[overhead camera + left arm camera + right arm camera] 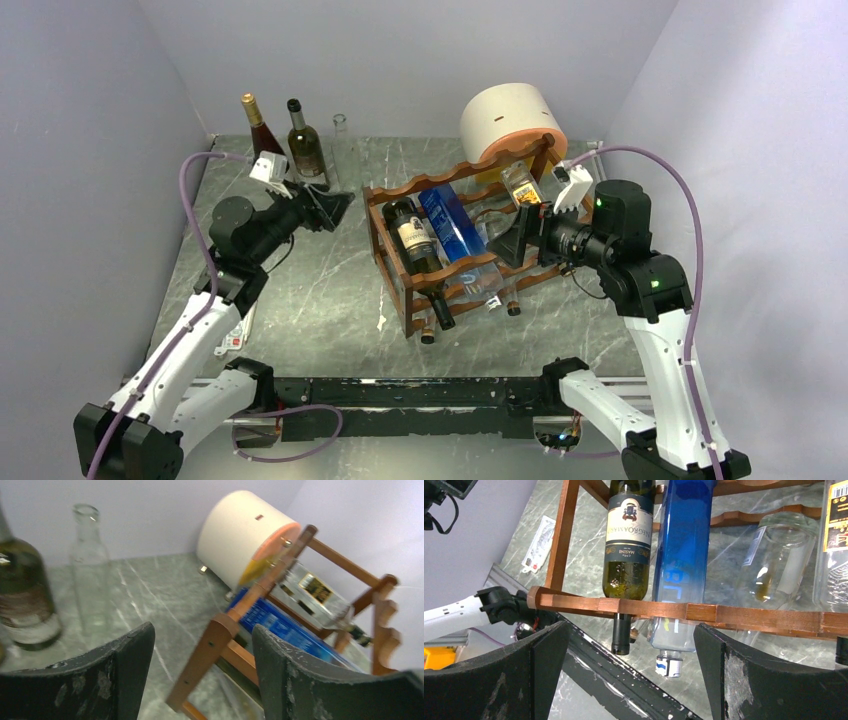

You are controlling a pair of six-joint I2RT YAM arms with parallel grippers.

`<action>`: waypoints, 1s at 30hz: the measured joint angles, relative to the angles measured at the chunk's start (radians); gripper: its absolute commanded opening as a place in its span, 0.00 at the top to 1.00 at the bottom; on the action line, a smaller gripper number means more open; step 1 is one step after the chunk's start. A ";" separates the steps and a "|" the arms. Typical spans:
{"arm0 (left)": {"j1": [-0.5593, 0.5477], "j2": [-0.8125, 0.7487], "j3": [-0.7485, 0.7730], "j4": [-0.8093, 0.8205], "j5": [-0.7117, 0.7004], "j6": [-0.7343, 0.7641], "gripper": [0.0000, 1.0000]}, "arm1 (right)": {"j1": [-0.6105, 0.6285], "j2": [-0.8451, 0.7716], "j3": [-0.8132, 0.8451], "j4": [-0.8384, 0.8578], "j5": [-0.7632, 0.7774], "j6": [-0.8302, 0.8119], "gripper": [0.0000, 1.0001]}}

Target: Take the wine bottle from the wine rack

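Observation:
The reddish-brown wine rack stands mid-table. A dark green wine bottle with a cream label lies in it, neck toward the arms. Beside that bottle lies a blue bottle. My left gripper hovers just left of the rack's back-left corner, open. In the left wrist view the rack's end post shows between the fingers of the left gripper, untouched. My right gripper is open at the rack's right side. In the right wrist view the right gripper faces a rail, with the wine bottle beyond.
A white-and-orange cylinder rests on the table behind the rack. Clear bottles also lie in the rack. Two dark bottles and a clear glass bottle stand at the back left. A white packet lies near the left arm. Walls close three sides.

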 measured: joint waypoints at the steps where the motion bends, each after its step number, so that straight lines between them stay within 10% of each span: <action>1: 0.000 0.000 -0.007 0.002 0.019 -0.025 0.21 | 0.000 0.000 0.000 0.000 0.004 -0.004 0.00; 16: -0.164 0.134 -0.105 0.068 0.122 -0.299 0.56 | 0.000 -0.029 -0.009 -0.003 0.040 -0.047 0.00; 30: -0.164 0.371 0.120 -0.015 0.082 -0.293 0.65 | 0.000 -0.156 -0.132 -0.009 0.103 0.000 0.00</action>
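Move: The left hand, half open, is above and short of the rack's left side rail, which lies about 8 cm to its right, 4 cm back and 7 cm below. In the rack beyond that rail, the wine bottle lies roughly 16 cm right of the hand and 6 cm back, and the blue bottle some 25 cm right and 5 cm back, both some 9 cm below. From the right hand the rail is about 25 cm left, 5 cm ahead and 7 cm below. The left hand swings right, down and back onto the rack's left side rail, about 8 cm right and 7 cm down, its fingers tipping down some 25 degrees, and closes until it pinches the rail; then, keeping that grip, it pushes the rail some 5 cm forward and a little farther right at a steady height. The right hand, fingers wide open at the rack's front, sinks and eases back and to its right, 2 cm or so each way. ##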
